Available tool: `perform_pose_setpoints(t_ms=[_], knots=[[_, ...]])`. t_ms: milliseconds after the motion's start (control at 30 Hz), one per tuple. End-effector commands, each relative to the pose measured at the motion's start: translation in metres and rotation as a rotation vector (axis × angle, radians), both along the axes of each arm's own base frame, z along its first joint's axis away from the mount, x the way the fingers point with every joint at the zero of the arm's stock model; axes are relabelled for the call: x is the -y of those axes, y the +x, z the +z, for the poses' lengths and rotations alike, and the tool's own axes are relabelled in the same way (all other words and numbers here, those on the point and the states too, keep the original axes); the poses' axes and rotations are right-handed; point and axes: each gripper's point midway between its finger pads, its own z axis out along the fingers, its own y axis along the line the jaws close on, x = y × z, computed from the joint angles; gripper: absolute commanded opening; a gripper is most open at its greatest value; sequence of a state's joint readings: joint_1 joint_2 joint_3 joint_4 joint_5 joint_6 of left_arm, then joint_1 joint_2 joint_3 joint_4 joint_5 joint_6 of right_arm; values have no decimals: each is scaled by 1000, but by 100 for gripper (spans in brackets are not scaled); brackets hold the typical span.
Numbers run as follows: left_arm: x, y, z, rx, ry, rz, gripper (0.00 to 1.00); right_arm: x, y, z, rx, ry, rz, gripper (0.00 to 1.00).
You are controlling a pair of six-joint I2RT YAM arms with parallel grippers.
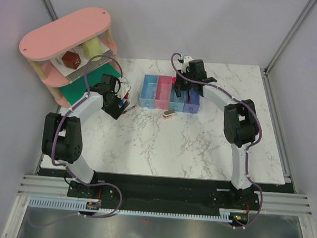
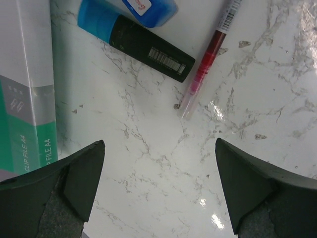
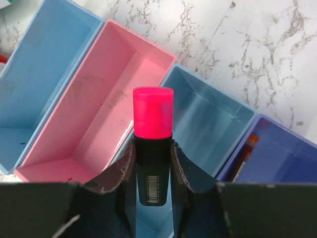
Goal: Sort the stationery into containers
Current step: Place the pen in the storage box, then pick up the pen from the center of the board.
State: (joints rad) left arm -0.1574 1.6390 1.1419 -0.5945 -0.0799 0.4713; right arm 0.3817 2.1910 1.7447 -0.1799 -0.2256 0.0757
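Observation:
My right gripper [image 3: 152, 154] is shut on a black marker [image 3: 151, 173] with a pink-red cap [image 3: 153, 112]. It hangs over the edge between the pink bin [image 3: 106, 104] and the middle light blue bin [image 3: 208, 124]. The four containers stand in a row: light blue [image 1: 148, 91], pink [image 1: 163, 91], light blue [image 1: 177, 105], violet-blue [image 1: 192, 105]. My left gripper [image 2: 159, 188] is open just above bare marble. Beyond its fingers lie a thin red pen [image 2: 208, 64], a black marker with a blue cap [image 2: 143, 45] and a blue piece [image 2: 148, 7]. A beige-grey stapler-like block [image 1: 168, 115] lies in front of the bins.
The violet-blue bin [image 3: 282, 163] holds an orange-red pen-like item [image 3: 245, 154]. A green clip file [image 2: 25, 104] lies just left of my left gripper. The pink oval tiered shelf [image 1: 66, 33] stands at the back left corner, with a brown object on its middle level.

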Motion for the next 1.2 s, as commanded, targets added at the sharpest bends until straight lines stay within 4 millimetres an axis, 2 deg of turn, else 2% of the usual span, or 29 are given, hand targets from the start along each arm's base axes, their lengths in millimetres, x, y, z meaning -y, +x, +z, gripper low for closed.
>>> perform_pose_setpoints(t_ms=[0, 67, 100, 133, 167, 367, 500, 700, 1167], knots=[[-4, 34, 15, 93, -15, 95, 99, 5, 5, 42, 98, 4, -7, 4], [-6, 39, 15, 100, -15, 119, 99, 5, 5, 46, 105, 7, -5, 5], [-7, 41, 14, 99, -11, 128, 99, 5, 6, 47, 108, 7, -6, 10], [-7, 42, 10, 89, -13, 136, 99, 4, 6, 51, 116, 9, -3, 23], [-8, 45, 11, 96, -14, 141, 99, 4, 6, 52, 117, 7, -1, 27], [-6, 54, 0, 78, -30, 182, 99, 3, 7, 61, 127, 14, 8, 33], [-4, 59, -9, 65, -48, 212, 99, 0, 6, 66, 127, 25, 27, 50], [-6, 70, -18, 66, -44, 244, 99, -1, 4, 72, 139, 23, 40, 56], [-6, 79, -32, 63, -49, 290, 98, -6, -1, 80, 138, 36, 58, 57]])
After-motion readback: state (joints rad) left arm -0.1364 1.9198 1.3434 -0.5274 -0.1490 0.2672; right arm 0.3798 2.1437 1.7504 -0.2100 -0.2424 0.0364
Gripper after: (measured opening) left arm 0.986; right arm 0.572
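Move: Just below the right hand, which still holds the pink-capped pen, is the right light-blue compartment of the storage box: its middle is level fore and aft, some 1 cm right and 6 cm down. The pink compartment is 5 cm left, the dark-blue one 7 cm right. From the empty left hand, the blue-capped marker is about 9 cm ahead, 1 cm right, 7 cm down; the blue case 10 ahead, 4 right; the red pen 7 ahead, 6 right. Rising about 1.5 cm over the light-blue compartment, the right hand then opens its fingers partway and lets go of the pink-capped pen, easing up another centimetre with hardly any sideways travel. Meanwhile the open left hand goes forward some 6 cm towards the blue-capped marker and blue case, sinking about 3.5 cm mostly in the middle of its run and turning roughly 15 degrees counter-clockwise, not yet touching them. ##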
